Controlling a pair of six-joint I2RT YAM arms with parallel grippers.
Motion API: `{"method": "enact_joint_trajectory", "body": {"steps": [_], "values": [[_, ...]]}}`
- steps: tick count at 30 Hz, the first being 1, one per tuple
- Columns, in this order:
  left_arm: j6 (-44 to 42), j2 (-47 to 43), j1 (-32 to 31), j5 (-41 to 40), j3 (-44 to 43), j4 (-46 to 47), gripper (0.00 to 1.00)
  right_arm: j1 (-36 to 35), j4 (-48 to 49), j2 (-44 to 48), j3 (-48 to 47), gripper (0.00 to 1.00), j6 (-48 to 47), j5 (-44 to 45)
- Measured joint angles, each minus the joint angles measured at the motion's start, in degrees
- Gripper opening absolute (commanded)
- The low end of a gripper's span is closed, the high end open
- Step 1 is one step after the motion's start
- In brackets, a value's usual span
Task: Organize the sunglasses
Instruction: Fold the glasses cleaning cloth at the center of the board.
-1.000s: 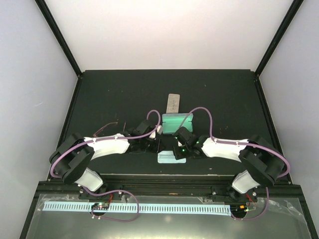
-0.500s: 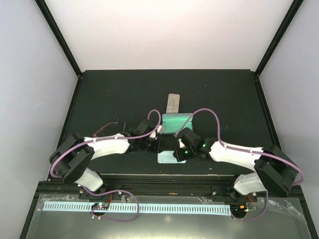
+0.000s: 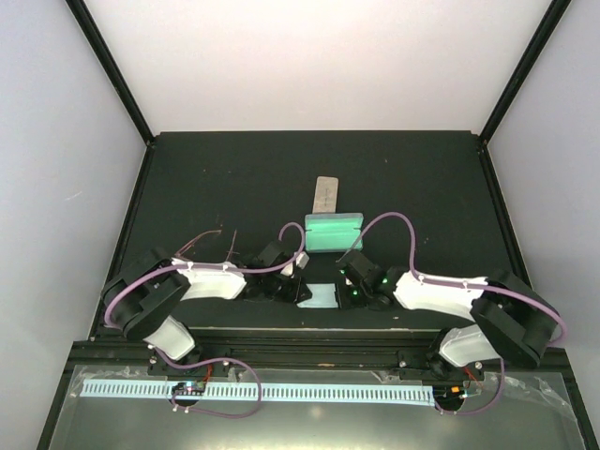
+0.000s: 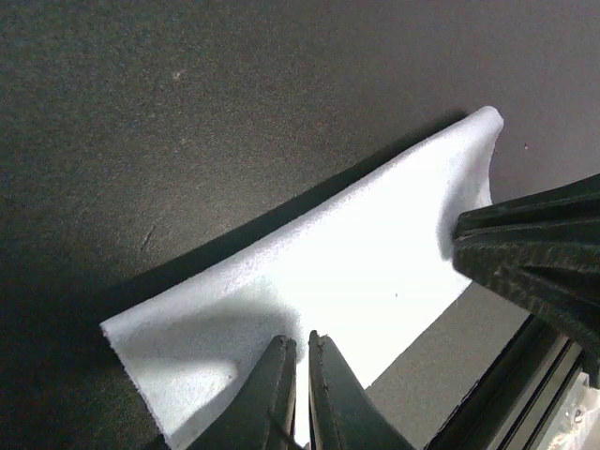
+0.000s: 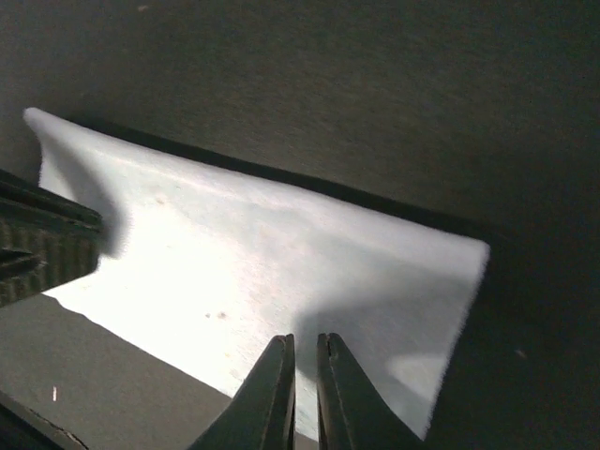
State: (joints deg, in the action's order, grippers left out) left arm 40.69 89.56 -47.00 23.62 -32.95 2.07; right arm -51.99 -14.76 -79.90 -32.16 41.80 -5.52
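The sunglasses that I can see are a thin reddish wire-framed pair (image 3: pixel 202 242), lying on the dark table behind my left arm with no gripper near them. A light blue cloth (image 3: pixel 320 296) lies near the table's front edge between my two grippers. My left gripper (image 3: pixel 300 292) is shut on the cloth's (image 4: pixel 375 272) left end, its fingertips (image 4: pixel 300 339) pinching the near edge. From the right, my right gripper (image 3: pixel 345 296) pinches the same cloth (image 5: pixel 262 262) at its near edge (image 5: pixel 305 339). The cloth's far edge is a rounded fold that casts a shadow.
An open case with a green lining (image 3: pixel 334 231) stands just behind the cloth. A beige-grey oblong case (image 3: pixel 325 194) lies behind that. The table's black front rail (image 3: pixel 309 333) runs close below both grippers. Each wrist view shows the other gripper's finger (image 4: pixel 534 272) (image 5: pixel 47 248) at its edge.
Both grippers have drawn back toward the table's front edge. The cloth still shows between them, and the green-lined case is still in view. The left jaws have closed a little further.
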Motion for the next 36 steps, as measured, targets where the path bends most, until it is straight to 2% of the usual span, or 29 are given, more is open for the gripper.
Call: {"method": "enact_joint_trajectory", "body": {"steps": [7,12,18,24,32,36], "values": [[0.4,-4.3,-0.7,-2.9,3.0,-0.6,0.06,0.0,-3.8,5.7,2.9,0.14,2.9,5.0],[0.4,-5.7,-0.8,-3.1,2.0,-1.1,0.06,0.0,-4.1,6.1,0.1,0.14,3.1,6.1],[0.5,-3.8,-0.8,-6.2,-2.6,-1.2,0.05,0.0,-0.7,1.2,-5.9,0.14,3.0,6.7],[1.0,-0.6,-0.8,-10.2,-3.2,-3.4,0.05,0.0,-0.3,-4.3,-6.1,0.14,3.0,7.5],[1.5,-0.3,-1.0,-13.0,-3.3,-4.4,0.05,-0.1,-4.3,-5.7,-6.3,0.14,4.5,14.7],[1.5,-1.7,-1.1,-14.2,-3.0,-6.4,0.10,-0.1,-9.7,-4.6,-6.3,0.15,5.4,19.8]]}}
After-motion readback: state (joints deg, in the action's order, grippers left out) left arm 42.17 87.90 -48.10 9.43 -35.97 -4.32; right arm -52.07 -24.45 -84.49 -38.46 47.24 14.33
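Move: Under both closed fingertips lies the folded cleaning cloth. Its middle is about 4 cm to the right of the left hand and 1 cm ahead, and about 3 cm to the left of the right hand and 1 cm ahead. Beyond the cloth, the open green-lined case sits some 14 cm ahead and 6 cm to the right of the left hand; the brown case is farther out, about 22 cm ahead and 4 cm right. Stroking the cloth outwards, the left hand slides about 1 cm left and the right hand 2.5 cm right. Both, still nearly shut, then hop up and forward towards the far folded edge, the right also swinging inward, and come down for a second outward stroke. The right's is longer, about 5 cm, tilting as it runs off the right end; the left's tips stay on the far left corner. ##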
